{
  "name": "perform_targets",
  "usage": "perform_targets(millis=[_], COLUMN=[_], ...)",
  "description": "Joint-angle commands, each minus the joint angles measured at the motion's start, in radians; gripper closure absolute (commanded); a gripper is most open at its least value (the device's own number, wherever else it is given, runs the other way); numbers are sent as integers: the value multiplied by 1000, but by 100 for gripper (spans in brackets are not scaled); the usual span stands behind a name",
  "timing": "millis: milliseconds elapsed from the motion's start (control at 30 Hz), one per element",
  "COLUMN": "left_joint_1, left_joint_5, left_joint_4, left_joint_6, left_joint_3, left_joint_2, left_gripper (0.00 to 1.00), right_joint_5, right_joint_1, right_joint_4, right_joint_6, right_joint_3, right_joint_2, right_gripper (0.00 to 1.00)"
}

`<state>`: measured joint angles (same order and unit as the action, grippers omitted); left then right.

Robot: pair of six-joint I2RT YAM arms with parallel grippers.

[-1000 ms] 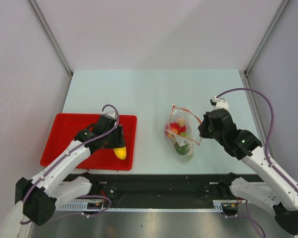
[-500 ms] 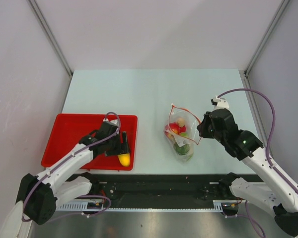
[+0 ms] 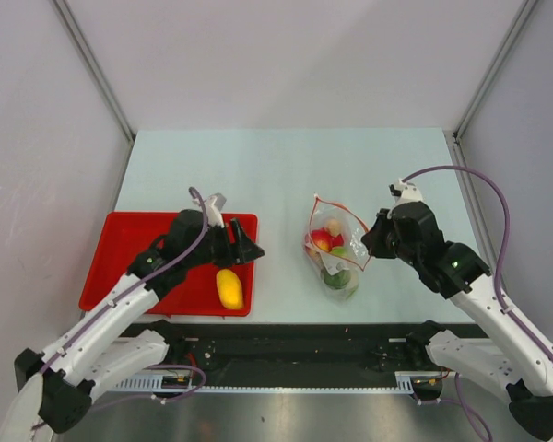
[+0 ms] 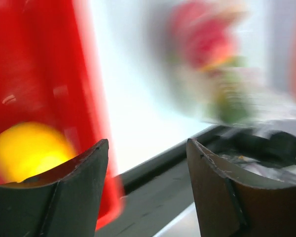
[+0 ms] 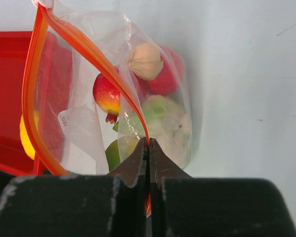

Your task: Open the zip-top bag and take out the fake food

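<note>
The clear zip-top bag stands open on the table, its red zip strip spread wide. My right gripper is shut on the strip at the bag's right edge; the wrist view shows the pinch on the bag. Inside lie a red-yellow fruit, a beige lumpy piece, a red ball and green pieces. A yellow oval lies on the red tray. My left gripper is open and empty above the tray's right edge; in its blurred wrist view the yellow oval is at lower left.
The black rail runs along the table's near edge. Grey walls and metal posts close in the back and sides. The red tray sits at the table's front left.
My left gripper has let go of the yellow oval onto the tray's front right corner, opened, and swung up and right toward the bag. The right gripper has held still on the zip strip.
</note>
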<state>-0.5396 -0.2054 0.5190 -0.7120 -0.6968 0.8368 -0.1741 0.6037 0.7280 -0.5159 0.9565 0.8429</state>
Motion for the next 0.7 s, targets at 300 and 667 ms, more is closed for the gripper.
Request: perform_targets(millis=[300, 667], left_joint_1=[-384, -388], left_joint_5=[-76, -31], left_joint_4=[-343, -22], left_joint_6=[-1, 238], left_joint_3=[-496, -836], left_joint_2=[439, 748], left_gripper=[57, 86], right_joint_5=[123, -1], right_joint_1=[22, 91], right_joint_4=[13, -15], right_joint_6=[34, -59], right_joint_3=[24, 79], right_joint_2=[-13, 79], right_gripper=[100, 100])
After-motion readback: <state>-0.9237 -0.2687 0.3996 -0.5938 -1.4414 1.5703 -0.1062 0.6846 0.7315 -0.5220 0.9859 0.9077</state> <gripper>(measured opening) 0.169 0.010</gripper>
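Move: Some 18 cm to the left hand's right, 6 cm ahead and 8 cm lower, the red fake fruit shows in the open bag; the pale fake food lies about 3 cm beyond it and 2 cm farther right. The bag rim in the right fingers is 29 cm to the left hand's right, level ahead and 6 cm higher. The yellow fruit sits in the tray 7 cm left, 3 cm back, 13 cm below. From the right hand, the red fruit is 11 cm left, 6 cm ahead, 14 cm below. Swinging quickly away from the tray, the left hand travels about 22 cm right in an arc, rising some 14 cm and then sinking 5 over the bag's mouth beside the right fingertips; its wrist turns roughly 30 degrees clockwise while the empty fingers close most of the way. Meanwhile the right hand keeps its pinch on the zip rim and shifts a few centimetres left. ##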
